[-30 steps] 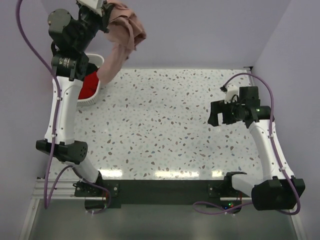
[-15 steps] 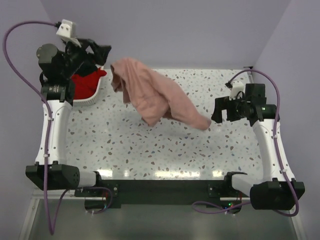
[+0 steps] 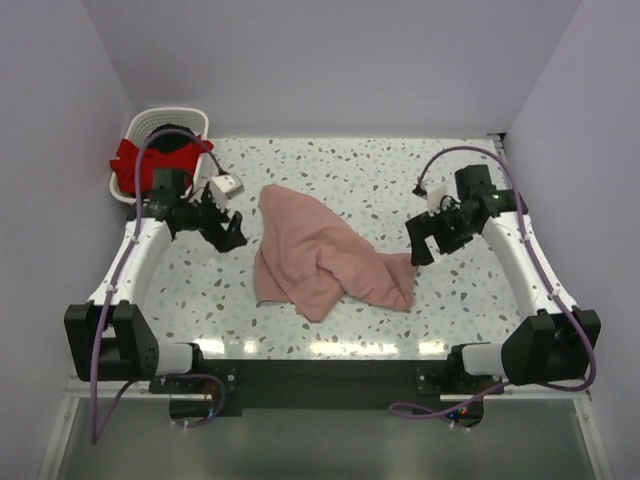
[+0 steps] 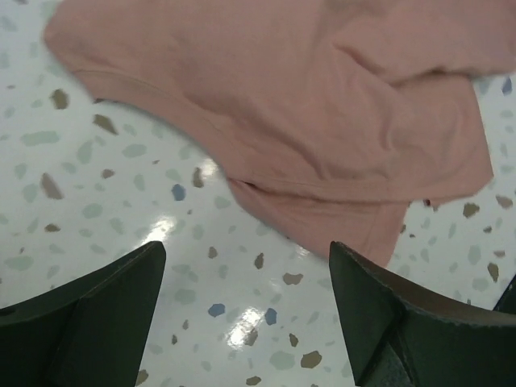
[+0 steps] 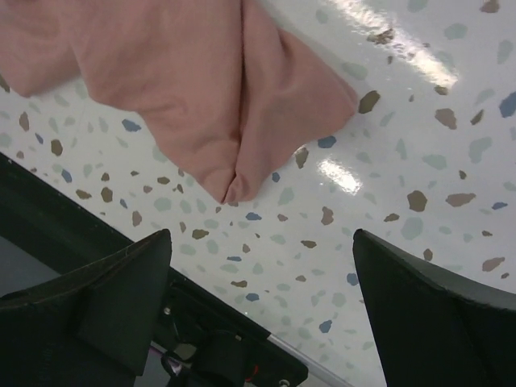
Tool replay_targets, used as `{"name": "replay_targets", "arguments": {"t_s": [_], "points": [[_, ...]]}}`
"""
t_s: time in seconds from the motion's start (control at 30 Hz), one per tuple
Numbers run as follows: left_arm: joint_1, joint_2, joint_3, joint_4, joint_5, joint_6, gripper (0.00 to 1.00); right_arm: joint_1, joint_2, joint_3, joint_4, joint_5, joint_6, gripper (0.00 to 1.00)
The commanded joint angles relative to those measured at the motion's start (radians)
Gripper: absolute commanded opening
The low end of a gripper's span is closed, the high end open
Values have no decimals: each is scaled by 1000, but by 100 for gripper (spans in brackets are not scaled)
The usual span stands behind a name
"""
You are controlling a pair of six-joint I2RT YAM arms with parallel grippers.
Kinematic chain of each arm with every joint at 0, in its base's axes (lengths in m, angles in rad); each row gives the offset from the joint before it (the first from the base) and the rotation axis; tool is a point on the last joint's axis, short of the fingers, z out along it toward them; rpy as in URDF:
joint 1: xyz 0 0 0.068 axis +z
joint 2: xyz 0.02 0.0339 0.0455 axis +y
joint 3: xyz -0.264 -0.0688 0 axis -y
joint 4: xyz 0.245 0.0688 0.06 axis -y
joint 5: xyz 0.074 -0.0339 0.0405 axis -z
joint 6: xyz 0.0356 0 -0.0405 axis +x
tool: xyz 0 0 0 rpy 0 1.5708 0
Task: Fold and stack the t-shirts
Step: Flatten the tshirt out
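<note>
A salmon-pink t-shirt (image 3: 320,255) lies crumpled in the middle of the speckled table, and shows in the left wrist view (image 4: 322,105) and the right wrist view (image 5: 185,89). A red t-shirt (image 3: 135,160) hangs over the rim of the white basket (image 3: 165,122) at the back left, with dark cloth inside it. My left gripper (image 3: 232,235) hovers open just left of the pink shirt, nothing between its fingers (image 4: 97,306). My right gripper (image 3: 418,245) stands open at the shirt's right end, holding nothing.
The basket stands in the back left corner against the wall. Purple cables loop from both arms. The table's near edge and black mounting rail (image 3: 320,380) run along the bottom; that rail also shows under the right gripper (image 5: 201,347).
The left gripper let go of the pink shirt, which flew from above the basket and landed mid-table. The left arm swung down to the table; the right gripper barely moved.
</note>
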Motion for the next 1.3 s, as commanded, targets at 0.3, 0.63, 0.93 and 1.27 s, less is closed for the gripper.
{"name": "replay_targets", "arguments": {"t_s": [0.3, 0.63, 0.93, 1.27], "points": [[-543, -209, -345, 183, -128, 277, 79, 108, 206, -101, 129, 67, -18, 82], [-976, -115, -431, 427, -304, 306, 75, 109, 284, -95, 195, 51, 55, 77], [-1054, 77, -427, 616, -410, 263, 82, 109, 397, -71, 223, 22, 83, 74], [-1023, 62, -313, 428, -432, 183, 4, 101, 383, -73, 232, 69, 85, 0]]}}
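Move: The near corner of the pink t-shirt lies about 16 cm back, 20 cm right and 15 cm below the left hand. The shirt's left hem corner is 12 cm back and 7 cm right of that hand, the white basket some 24 cm ahead and 13 cm left. From the right hand, the shirt's right end sits 1 cm ahead, 2 cm left and 14 cm down; its near right corner is roughly 9 cm back and 3 cm left. Swing the left gripper right and back over the t-shirt, turning it some 55 degrees clockwise, then sink the last few centimetres and close the part-open fingers on the near corner. Meanwhile lower the right gripper about 14 cm onto the shirt's right end, easing its fingers towards straight down, and pinch a fold there as the left closes. ##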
